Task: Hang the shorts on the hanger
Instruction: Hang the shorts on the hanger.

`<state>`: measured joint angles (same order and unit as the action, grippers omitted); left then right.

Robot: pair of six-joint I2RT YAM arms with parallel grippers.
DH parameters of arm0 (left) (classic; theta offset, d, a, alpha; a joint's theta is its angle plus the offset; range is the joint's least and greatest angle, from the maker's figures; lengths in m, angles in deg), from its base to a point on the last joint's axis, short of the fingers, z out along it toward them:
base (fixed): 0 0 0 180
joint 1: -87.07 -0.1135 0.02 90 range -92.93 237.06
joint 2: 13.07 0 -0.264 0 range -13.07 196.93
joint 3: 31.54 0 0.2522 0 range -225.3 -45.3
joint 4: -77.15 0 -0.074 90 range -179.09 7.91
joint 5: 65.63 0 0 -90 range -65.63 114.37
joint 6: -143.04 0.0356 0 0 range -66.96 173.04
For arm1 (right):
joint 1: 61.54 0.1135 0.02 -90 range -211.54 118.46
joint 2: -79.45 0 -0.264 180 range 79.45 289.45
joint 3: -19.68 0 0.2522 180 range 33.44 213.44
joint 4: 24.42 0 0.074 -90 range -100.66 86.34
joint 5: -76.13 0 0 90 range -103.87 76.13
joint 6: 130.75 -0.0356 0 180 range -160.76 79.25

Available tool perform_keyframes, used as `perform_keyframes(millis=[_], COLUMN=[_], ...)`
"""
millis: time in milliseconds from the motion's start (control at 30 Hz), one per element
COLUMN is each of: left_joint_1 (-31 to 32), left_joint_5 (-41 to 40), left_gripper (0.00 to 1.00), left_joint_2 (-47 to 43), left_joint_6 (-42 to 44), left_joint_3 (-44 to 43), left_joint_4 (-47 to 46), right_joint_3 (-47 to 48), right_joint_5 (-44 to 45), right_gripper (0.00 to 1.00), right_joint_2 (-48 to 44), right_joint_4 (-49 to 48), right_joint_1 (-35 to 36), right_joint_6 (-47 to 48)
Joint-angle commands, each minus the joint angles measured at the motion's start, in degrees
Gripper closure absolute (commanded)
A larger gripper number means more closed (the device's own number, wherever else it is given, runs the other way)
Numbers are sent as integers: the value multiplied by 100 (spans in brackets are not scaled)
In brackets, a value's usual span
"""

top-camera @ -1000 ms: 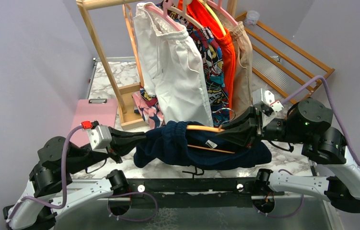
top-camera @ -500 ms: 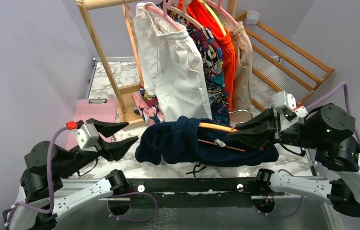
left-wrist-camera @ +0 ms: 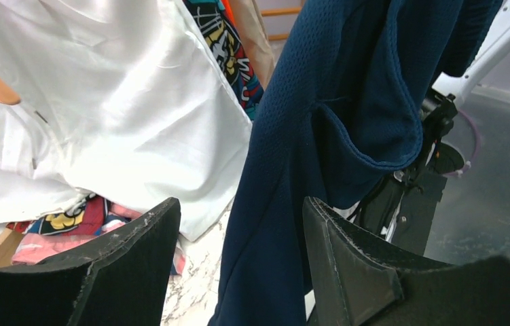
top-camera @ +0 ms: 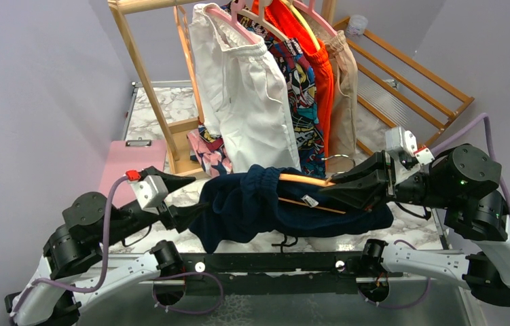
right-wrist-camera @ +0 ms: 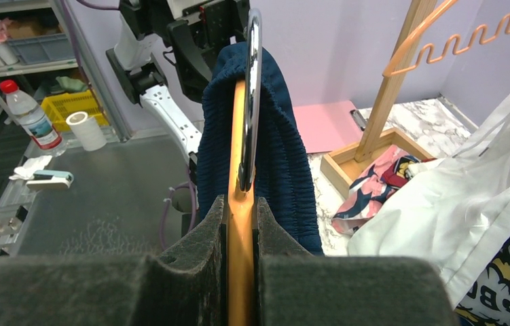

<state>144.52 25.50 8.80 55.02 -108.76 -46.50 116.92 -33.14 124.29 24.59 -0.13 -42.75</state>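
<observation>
The dark navy shorts (top-camera: pixel 259 204) hang draped over the orange-tan wooden hanger (top-camera: pixel 299 179), well above the marble table. My right gripper (top-camera: pixel 330 185) is shut on the hanger's wood (right-wrist-camera: pixel 238 170) just below the metal hook (right-wrist-camera: pixel 253 68), and the gathered waistband (right-wrist-camera: pixel 279 136) lies over the far arm. At the shorts' left end, my left gripper (top-camera: pixel 196 193) stands open. In the left wrist view a hanging fold of navy fabric (left-wrist-camera: pixel 320 136) shows between the spread fingers of the left gripper (left-wrist-camera: pixel 240 204), which do not grip it.
A wooden clothes rack (top-camera: pixel 147 68) stands behind, carrying white shorts (top-camera: pixel 245 88), a patterned pair (top-camera: pixel 299 81) and orange shorts (top-camera: pixel 310 54). Patterned cloth (top-camera: pixel 208 149) lies on its base. A pink clipboard (top-camera: pixel 130 163) lies far left. A slatted wooden frame (top-camera: pixel 408 75) leans at the right.
My left gripper opened and let go of the shorts, drew back left, then came back to their left end. The right gripper shifted right and slightly up with the hanger.
</observation>
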Motion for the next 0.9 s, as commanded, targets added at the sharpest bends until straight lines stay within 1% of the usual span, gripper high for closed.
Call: perform_keyframes(millis=[0,100,133,167,200,300,333,433,500,767,867], left_joint_1=[-15,-15,-12,-14,-15,-15,-15,-14,-10,-15,-15], left_joint_5=[401,420,400,350,287,-51,-270,-1049,-1294,-1689,-1620], left_gripper=[32,36,41,48,58,95,100,100,100,100,100], left_joint_2=[115,99,94,84,75,-5,-52,-137,-221,-560,-604], left_joint_6=[109,125,135,134,139,144,145,96,1,-392,-466], left_joint_3=[87,184,214,227,232,164,133,19,18,170,203], left_joint_4=[-39,-31,-31,-31,-31,-4,18,257,370,476,489], right_joint_3=[318,333,345,360,368,419,423,395,340,49,62], right_joint_5=[-174,-206,-216,-218,-218,-144,-105,-5,63,186,187], right_gripper=[99,99,99,99,99,99,99,99,99,99,99], right_joint_2=[-80,-81,-84,-80,-73,-85,-102,-190,-248,-468,-457], right_joint_4=[-645,-674,-674,-679,-677,-659,-671,-734,-783,-1062,-1066], right_joint_1=[4,11,9,8,7,8,6,9,12,11,11], right_joint_6=[-81,-92,-90,-90,-90,-60,-56,-46,-46,-98,-113])
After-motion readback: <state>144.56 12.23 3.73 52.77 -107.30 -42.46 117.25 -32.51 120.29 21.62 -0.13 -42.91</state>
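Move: The free left end of the navy shorts hangs between the left hand's open fingers, about 1 cm to its right and 2 cm lower. The hanger inside them has its middle roughly 21 cm to the right of that hand and 7 cm higher, and the hanging white trousers are some 20 cm ahead and 9 cm to its right. From the right hand, which holds the hanger by its neck, that free end is about 22 cm left, 1 cm ahead and 12 cm lower. Down and slightly right, about 2 cm, the left hand dips onto the shorts' free end and its wide-open fingers shut, pinching the cloth. It then draws the cloth some 5 cm left and 2 cm forward, turning about 15 degrees counter-clockwise. The right hand keeps its grip on the hanger and lifts it about 3 cm while easing 2 cm right, away from the left hand. ##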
